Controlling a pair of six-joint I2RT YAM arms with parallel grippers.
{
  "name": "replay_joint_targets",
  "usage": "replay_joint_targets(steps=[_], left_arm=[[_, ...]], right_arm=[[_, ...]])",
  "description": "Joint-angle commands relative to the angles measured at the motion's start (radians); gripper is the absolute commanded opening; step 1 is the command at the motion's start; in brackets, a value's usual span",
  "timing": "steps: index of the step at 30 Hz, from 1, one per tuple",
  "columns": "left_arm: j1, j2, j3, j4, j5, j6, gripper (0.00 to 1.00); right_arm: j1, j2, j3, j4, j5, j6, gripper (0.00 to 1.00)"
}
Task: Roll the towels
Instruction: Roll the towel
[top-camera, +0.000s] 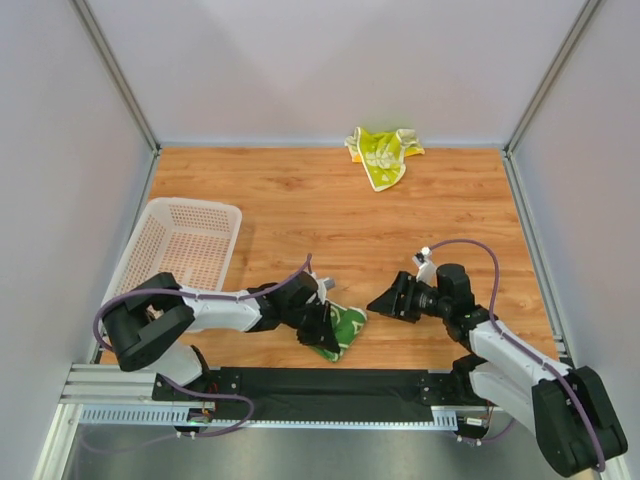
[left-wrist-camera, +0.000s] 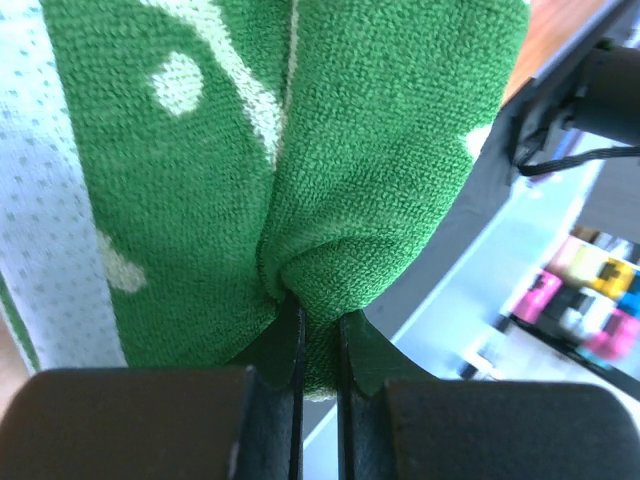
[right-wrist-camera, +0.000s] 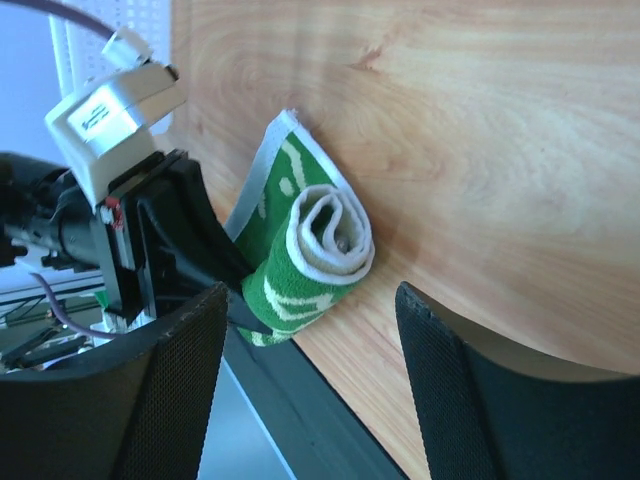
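Note:
A dark green towel with white pattern (top-camera: 342, 327) lies rolled up near the table's front edge. My left gripper (top-camera: 318, 333) is shut on one end of it. In the left wrist view the green cloth (left-wrist-camera: 330, 150) bunches between the pinching fingers of the left gripper (left-wrist-camera: 318, 320). The right wrist view shows the roll's spiral end (right-wrist-camera: 318, 245) on the wood, with the left gripper's black finger (right-wrist-camera: 190, 240) on its far side. My right gripper (top-camera: 386, 300) hangs open just right of the roll, apart from it, with nothing between its fingers (right-wrist-camera: 180, 370). A yellow and lime-green towel (top-camera: 381, 153) lies crumpled at the back wall.
A white perforated basket (top-camera: 150, 225) stands at the left side of the table. The black base rail (top-camera: 330, 385) runs along the near edge just below the rolled towel. Grey walls enclose the wooden table (top-camera: 330, 220) on three sides.

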Motion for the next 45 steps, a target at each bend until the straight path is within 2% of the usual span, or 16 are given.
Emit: replay_joint_targets(steps=[1, 8, 12, 20, 27, 32, 38, 42, 45], left_arm=[[0.040, 0.055, -0.042, 0.058, 0.077, -0.032, 0.00], [0.096, 0.087, -0.046, 0.067, 0.135, -0.062, 0.00], [0.119, 0.104, -0.088, 0.128, 0.155, -0.112, 0.00], [0.123, 0.122, -0.135, 0.170, 0.135, -0.165, 0.00], [0.123, 0.127, -0.183, 0.219, 0.111, -0.225, 0.00], [0.124, 0.124, -0.206, 0.246, 0.108, -0.236, 0.00], [0.124, 0.108, -0.230, 0.271, 0.100, -0.250, 0.00], [0.124, 0.087, -0.244, 0.266, 0.086, -0.251, 0.00], [0.124, 0.067, -0.226, 0.205, 0.068, -0.222, 0.00]], right_arm=[[0.003, -0.052, -0.043, 0.120, -0.051, 0.064, 0.70], [0.049, -0.075, -0.121, 0.244, -0.002, 0.095, 0.72], [0.067, -0.015, -0.155, 0.345, 0.005, 0.107, 0.72], [0.143, 0.137, -0.135, 0.442, 0.065, 0.118, 0.72], [0.273, 0.285, -0.131, 0.583, 0.139, 0.153, 0.72], [0.310, 0.397, -0.120, 0.692, 0.159, 0.178, 0.72], [0.350, 0.509, -0.094, 0.761, 0.185, 0.187, 0.64], [0.377, 0.552, -0.088, 0.801, 0.199, 0.198, 0.48], [0.384, 0.557, -0.082, 0.804, 0.209, 0.198, 0.37]])
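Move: The roll of green towel has its middle about 9 cm to the right hand's left, 6 cm back and 5 cm below, its coiled mouth turned towards that hand. The towel's loose pale hem lies some 12 cm left of the right hand, 1 cm back and 6 cm below. The left fingers already pinch the roll's near end; its middle is about 4 cm to their right and 3 cm ahead, at about their height. The right hand, fingers open, first draws back a couple of centimetres, then sweeps left and down to the coiled right end of the roll, about 7 cm left, 4 or 5 cm down and 3 cm back in all, and near the end closes its fingers from either side of that end to roughly half open. The left hand keeps its pinch on the near end almost in place, its wrist turning some 15 to 20 degrees, partly counter-clockwise, and drifting about a centimetre left. ##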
